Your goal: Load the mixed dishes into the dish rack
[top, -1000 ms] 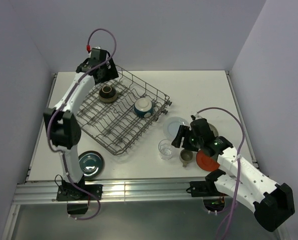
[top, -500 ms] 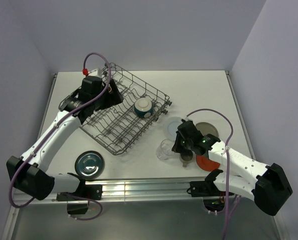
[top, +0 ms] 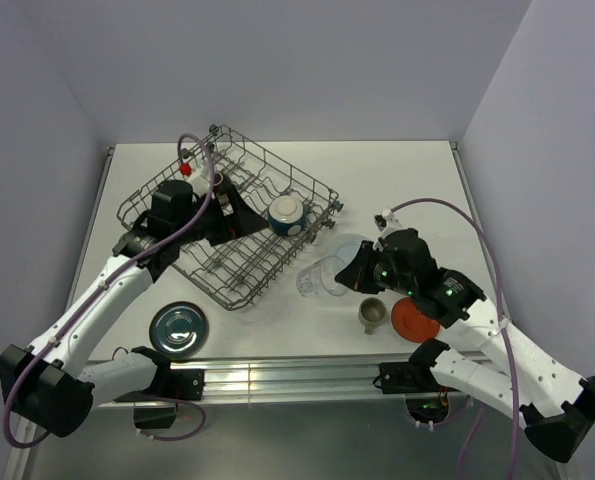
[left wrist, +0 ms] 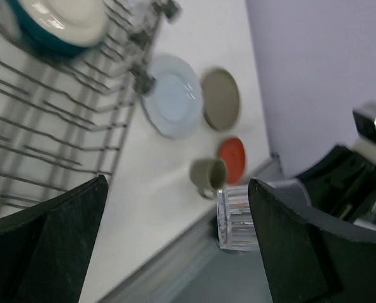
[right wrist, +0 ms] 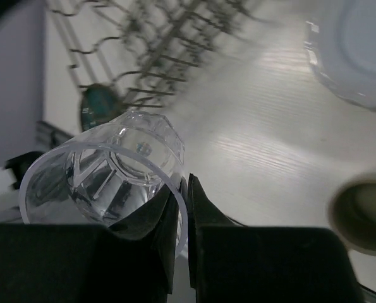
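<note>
The grey wire dish rack (top: 239,255) stands at the left centre with a cream and teal bowl (top: 288,212) in it. My right gripper (top: 343,274) is shut on the rim of the clear glass (top: 315,278), which hangs tilted above the table; the right wrist view shows the glass (right wrist: 105,180) pinched at its rim. On the table lie a grey mug (top: 372,315), a red-orange saucer (top: 414,321), a pale blue plate (top: 353,247) and a dark teal dish (top: 179,329). My left gripper (top: 245,213) hovers open over the rack, holding nothing.
A tan round dish (left wrist: 220,99) lies beside the pale blue plate (left wrist: 172,104). The table's metal front rail (top: 277,380) runs just below the mug and saucer. Walls close in the table at the back and on both sides.
My right gripper shut on the glass and lifted it off the table, tilting it toward the rack. My left arm swung slightly up and across, over the rack.
</note>
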Robot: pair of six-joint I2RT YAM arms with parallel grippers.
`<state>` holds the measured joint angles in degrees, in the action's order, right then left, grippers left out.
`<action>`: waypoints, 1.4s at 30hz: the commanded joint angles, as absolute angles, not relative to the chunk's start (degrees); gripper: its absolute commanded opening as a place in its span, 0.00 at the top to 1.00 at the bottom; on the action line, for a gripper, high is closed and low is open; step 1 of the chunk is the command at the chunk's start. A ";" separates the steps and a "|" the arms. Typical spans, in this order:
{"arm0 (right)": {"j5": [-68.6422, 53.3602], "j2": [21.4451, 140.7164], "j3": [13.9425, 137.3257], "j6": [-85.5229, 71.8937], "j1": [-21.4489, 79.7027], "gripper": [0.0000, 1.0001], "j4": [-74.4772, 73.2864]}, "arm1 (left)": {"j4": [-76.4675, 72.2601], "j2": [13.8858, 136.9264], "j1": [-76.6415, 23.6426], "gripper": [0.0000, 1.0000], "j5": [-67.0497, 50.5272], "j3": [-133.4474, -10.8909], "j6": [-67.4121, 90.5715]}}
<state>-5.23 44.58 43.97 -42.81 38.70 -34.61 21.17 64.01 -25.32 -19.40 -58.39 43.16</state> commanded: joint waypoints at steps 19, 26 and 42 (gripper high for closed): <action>-41.48 47.54 52.73 -50.45 28.65 1.00 -15.21 | -53.42 64.60 -23.91 0.01 -59.85 -34.02 81.90; -40.96 50.97 53.79 -53.34 28.65 1.00 -10.46 | -55.99 63.46 -24.78 0.01 -58.98 -33.66 83.32; -40.08 55.72 52.30 -57.66 29.79 1.00 -1.94 | -55.46 62.84 -28.04 0.01 -56.17 -35.16 82.79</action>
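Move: The left gripper, empty and open over the rack, has the clear glass about 13 cm back, 22 cm to its right and 8 cm lower. The blue bowl in the rack sits some 13 cm ahead, 12 cm right and 20 cm below it. From the right hand, which holds the glass by its rim, the left gripper is roughly 12 cm ahead, 25 cm left and 8 cm higher. The pale plate lies 17 cm ahead and 4 cm right, the mug 2 cm back and 11 cm right, both well below. Upward some 12 cm and then leftward about 7 cm, the right hand carries the glass clear of the table towards the left gripper, keeping its pinch on the rim as its fingers level out and swing left. The left hand meets it, drawing back about 11 cm, first dipping slightly right, then rising, and turning clockwise until its wide-open fingers point nearly level at the glass's base. ##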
